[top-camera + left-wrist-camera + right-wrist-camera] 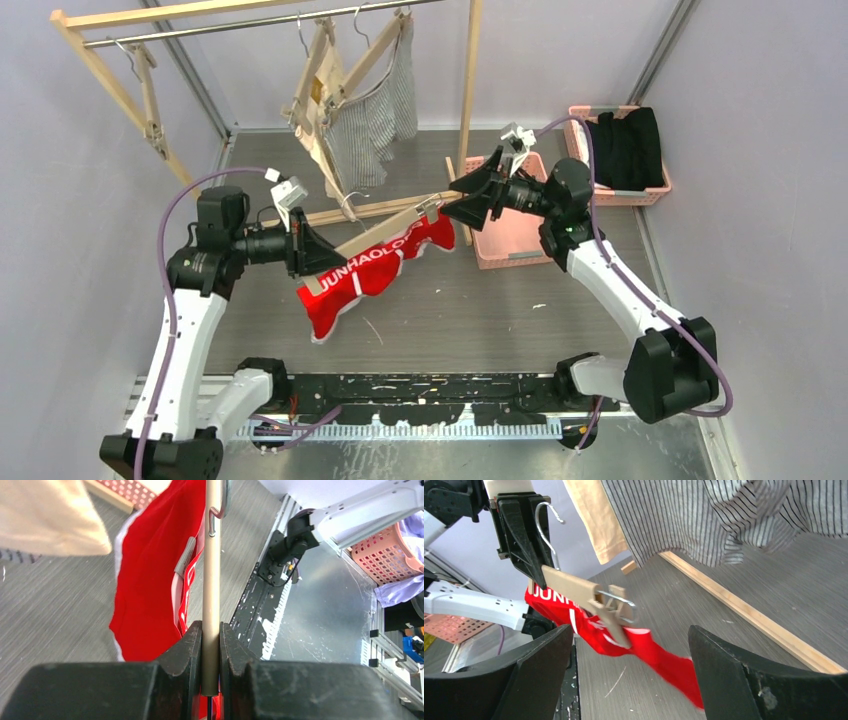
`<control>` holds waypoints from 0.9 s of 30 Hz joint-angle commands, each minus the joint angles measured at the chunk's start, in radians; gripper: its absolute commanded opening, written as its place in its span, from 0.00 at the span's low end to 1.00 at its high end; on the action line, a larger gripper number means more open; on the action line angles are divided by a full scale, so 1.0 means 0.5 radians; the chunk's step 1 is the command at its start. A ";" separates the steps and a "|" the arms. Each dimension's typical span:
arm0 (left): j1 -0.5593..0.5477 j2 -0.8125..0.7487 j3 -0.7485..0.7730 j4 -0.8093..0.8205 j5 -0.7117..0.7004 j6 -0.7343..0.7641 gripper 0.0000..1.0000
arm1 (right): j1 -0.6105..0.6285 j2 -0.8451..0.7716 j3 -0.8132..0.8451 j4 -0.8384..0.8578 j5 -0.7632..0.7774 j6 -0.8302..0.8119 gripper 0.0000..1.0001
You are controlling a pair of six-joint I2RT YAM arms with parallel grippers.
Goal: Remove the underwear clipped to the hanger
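Note:
My left gripper (318,255) is shut on the left end of a wooden clip hanger (385,230); in the left wrist view its bar (212,580) runs up from between the fingers (192,645). The red underwear (365,275) with white lettering hangs from it, also in the left wrist view (150,580) and the right wrist view (654,652). My right gripper (458,200) is open and empty, just off the hanger's right clip (616,612). The pinstriped underwear (385,115) and the cream-beige underwear (320,140) hang on hangers from the rack.
A wooden rack with a metal rail (250,22) stands at the back, its base bar (749,612) on the floor. An empty hanger (150,95) hangs at left. A pink basket (510,235) is beside the right gripper; another pink basket (655,185) holds a black garment (625,145).

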 commanded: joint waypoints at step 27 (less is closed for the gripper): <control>-0.004 -0.088 -0.071 0.336 0.069 -0.254 0.00 | 0.326 0.191 0.221 0.126 0.074 -0.049 0.01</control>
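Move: The clip on the free end of the held hanger is about 5 cm to the right hand's left and 2 cm back, roughly level with it. The red underwear hangs from the bar, its middle some 12 cm left, 10 cm back and 8 cm lower; the striped garment is about 12 cm left, 11 cm ahead and perhaps 5 cm higher. From the left hand, that clip is some 15 cm right and 9 cm ahead, about level. Leftward about 5 cm and slightly back, the right hand brings its open fingers around the hanger's free-end clip, turning some 10 degrees counter-clockwise; it then stops and closes, pinching the clip's handles. The left hand keeps its grip on the bar's other end and stays almost still, holding the hanger against it. ##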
